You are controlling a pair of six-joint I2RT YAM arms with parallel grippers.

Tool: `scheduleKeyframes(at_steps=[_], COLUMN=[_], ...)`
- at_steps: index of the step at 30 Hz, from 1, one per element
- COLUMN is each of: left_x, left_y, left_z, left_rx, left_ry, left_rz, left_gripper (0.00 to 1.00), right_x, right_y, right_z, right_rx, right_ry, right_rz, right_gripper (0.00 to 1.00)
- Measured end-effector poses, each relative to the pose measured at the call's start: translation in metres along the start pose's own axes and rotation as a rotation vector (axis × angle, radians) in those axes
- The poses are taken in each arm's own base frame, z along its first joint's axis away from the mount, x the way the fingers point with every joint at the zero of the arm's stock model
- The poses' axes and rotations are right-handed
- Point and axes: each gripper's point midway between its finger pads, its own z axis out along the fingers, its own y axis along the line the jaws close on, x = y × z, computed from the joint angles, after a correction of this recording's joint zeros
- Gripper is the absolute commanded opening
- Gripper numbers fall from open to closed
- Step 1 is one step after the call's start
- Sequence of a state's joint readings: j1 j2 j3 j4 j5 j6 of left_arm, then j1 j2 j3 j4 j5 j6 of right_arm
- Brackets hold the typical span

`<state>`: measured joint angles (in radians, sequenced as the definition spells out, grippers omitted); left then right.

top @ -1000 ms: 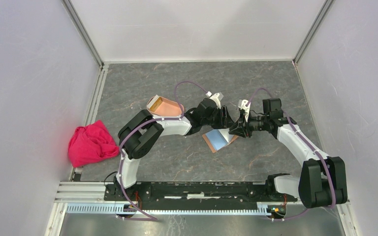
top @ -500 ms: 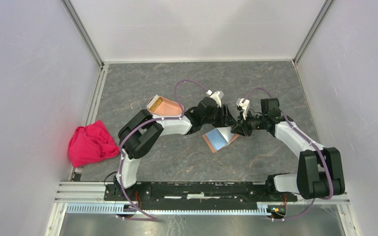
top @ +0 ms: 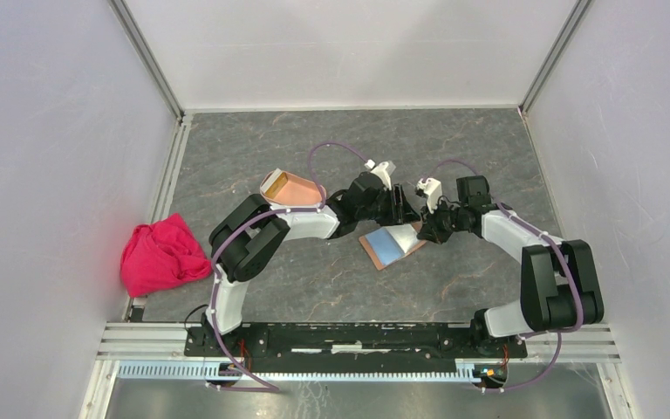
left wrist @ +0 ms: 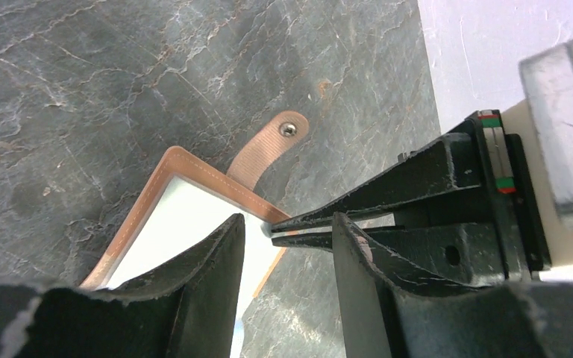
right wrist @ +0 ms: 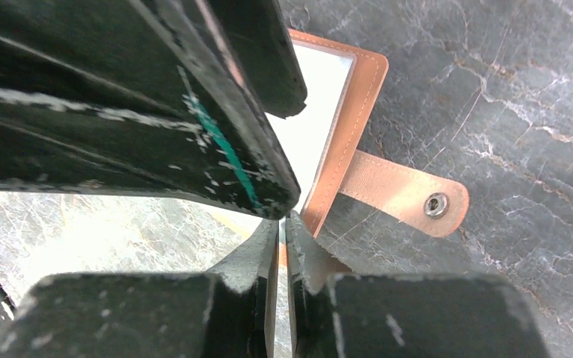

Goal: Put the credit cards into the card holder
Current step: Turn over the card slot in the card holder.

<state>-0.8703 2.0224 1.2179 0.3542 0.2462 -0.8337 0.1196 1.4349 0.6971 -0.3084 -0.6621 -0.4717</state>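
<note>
A brown leather wallet (top: 375,257) lies open mid-table with its pale blue and white inner pages showing. In the left wrist view a white page fills the wallet's stitched frame (left wrist: 171,160). My left gripper (top: 401,214) hangs open just over the page's far edge (left wrist: 287,224), holding nothing. My right gripper (top: 423,229) has come in from the right, and its jaws (right wrist: 282,224) pinch a thin page edge at the wallet's corner (right wrist: 358,112). A salmon-pink tray stands behind the left arm.
A crumpled red cloth (top: 161,255) lies against the left wall. The wallet's snap tab (right wrist: 403,190) sticks out flat on the grey marbled table (top: 454,148). White walls enclose the table on three sides.
My right gripper has come down at the wallet's right corner and closed down on the page's edge. The left arm has stayed where it was, jaws unchanged.
</note>
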Motion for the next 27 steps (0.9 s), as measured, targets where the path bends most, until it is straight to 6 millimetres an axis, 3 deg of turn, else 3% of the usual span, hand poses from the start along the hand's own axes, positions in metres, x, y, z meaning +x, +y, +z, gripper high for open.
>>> scheduleKeyframes(at_steps=[5,14,20,27], left_x=[0.007,0.019,0.021,0.04], left_y=[0.008,0.01,0.011,0.032], left_z=[-0.005,-0.038,-0.032,-0.02], left_rx=[-0.011,-0.016,-0.003,-0.044], left_ry=[0.006,0.001,-0.004,0.037], left_rz=[-0.004,-0.003,-0.001,-0.022], left_gripper=[0.54,0.54,0.53,0.53], right_x=[0.007,-0.009,-0.013,-0.026], right_y=[0.0,0.007,0.008,-0.001], right_z=[0.003,-0.002,-0.005,-0.017], right_rx=[-0.005,-0.034,-0.032,0.026], right_ry=[0.024,-0.039,-0.054,-0.104], right_rz=[0.018,-0.019,-0.027,-0.051], right_gripper=[0.19,0.37,0.51,0.64])
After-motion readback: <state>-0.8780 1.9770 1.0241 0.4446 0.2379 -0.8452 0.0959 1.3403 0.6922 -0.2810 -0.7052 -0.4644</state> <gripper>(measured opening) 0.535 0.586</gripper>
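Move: The white card slot lies below the left gripper, its middle about 4 cm back, 2 cm left and 4 cm down. The blue part of the holder is some 5 cm farther left and 2 cm farther back than that. From the right gripper, whose nearly shut tips are at the slot's near right corner, the slot's middle is roughly 4 cm left and 1 cm back, and the clasp strap about 4 cm ahead. Sweep the left gripper about 3 cm left and 3 cm back over the card slot, fingers still half open, then lower it about 3.5 cm until its fingertips rest on the slot. Dip the right gripper slightly at the slot's corner, then raise it about 3 cm while its fingers open wide, letting go of the corner. ##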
